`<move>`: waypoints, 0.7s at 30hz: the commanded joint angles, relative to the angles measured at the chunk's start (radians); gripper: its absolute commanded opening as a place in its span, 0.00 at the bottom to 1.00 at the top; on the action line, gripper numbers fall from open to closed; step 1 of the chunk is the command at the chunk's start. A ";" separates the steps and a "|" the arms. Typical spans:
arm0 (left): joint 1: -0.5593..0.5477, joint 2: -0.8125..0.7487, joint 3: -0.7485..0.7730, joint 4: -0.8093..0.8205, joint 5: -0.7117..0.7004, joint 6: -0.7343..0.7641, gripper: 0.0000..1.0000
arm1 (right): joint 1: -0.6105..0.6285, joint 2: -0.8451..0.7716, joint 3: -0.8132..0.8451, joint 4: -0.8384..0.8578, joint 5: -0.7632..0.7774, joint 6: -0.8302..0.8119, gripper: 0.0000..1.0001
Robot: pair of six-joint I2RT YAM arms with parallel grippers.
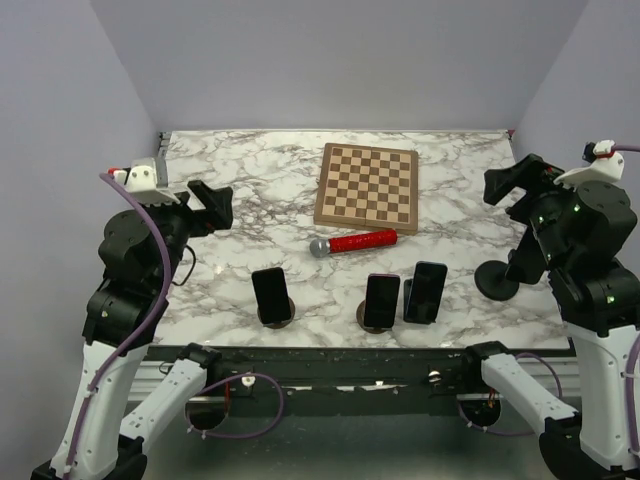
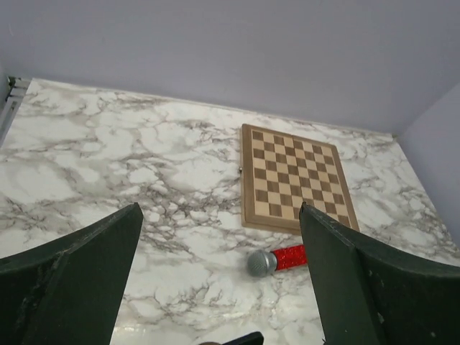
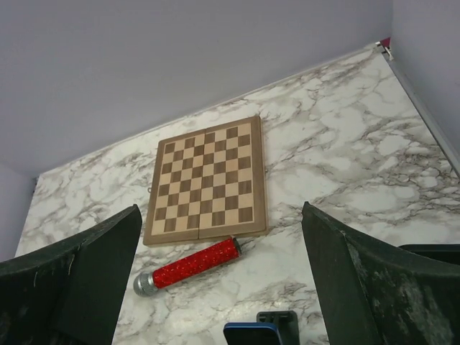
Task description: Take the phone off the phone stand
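Note:
Three phones stand upright on stands near the table's front edge: a black one [image 1: 270, 293] at the left on a round brown stand [image 1: 277, 318], a dark one [image 1: 381, 299] in the middle, and a blue one [image 1: 426, 290] beside it on a dark stand. The blue phone's top edge [image 3: 250, 333] shows at the bottom of the right wrist view, with its stand [image 3: 277, 317] behind. My left gripper [image 1: 215, 205] is open and empty, raised at the left. My right gripper [image 1: 505, 185] is open and empty, raised at the right.
A wooden chessboard [image 1: 367, 186] lies at the back centre. A red glitter microphone [image 1: 353, 243] lies in front of it. A black round stand base [image 1: 497, 280] sits at the right, under my right arm.

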 commanded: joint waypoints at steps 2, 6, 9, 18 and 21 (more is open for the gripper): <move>-0.005 -0.019 -0.008 -0.175 0.062 -0.059 0.99 | -0.004 0.004 0.034 -0.059 0.045 -0.005 1.00; -0.005 -0.030 -0.058 -0.231 0.074 -0.077 0.99 | -0.004 -0.005 0.017 -0.045 0.025 0.020 1.00; -0.006 -0.021 -0.076 -0.293 0.091 -0.118 0.99 | -0.004 -0.025 -0.001 -0.025 -0.019 0.026 1.00; -0.184 -0.029 -0.237 -0.414 -0.032 -0.360 0.99 | -0.004 -0.019 -0.018 -0.021 -0.068 0.043 1.00; -0.332 -0.015 -0.243 -0.472 -0.169 -0.441 0.99 | -0.004 -0.034 -0.044 0.002 -0.092 0.048 1.00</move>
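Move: The phone on the leftmost round stand is some 7 cm back from the left hand, 7 cm to its right and about 30 cm below. The middle phone stands about 27 cm to the right of that phone, level with it in depth; the red microphone lies roughly 10 cm ahead of the left hand and 28 cm to its right, flat on the table. From the right hand, the leftmost phone is some 48 cm left, 8 cm back and 31 cm down. Down towards the leftmost phone, still on its stand, the left hand sinks about 17 cm, gathering speed, and draws back some 5 cm; it also swings right, mostly late on. Its level fingers tip down by roughly 35 degrees as it goes, staying wide open and touching nothing yet. ##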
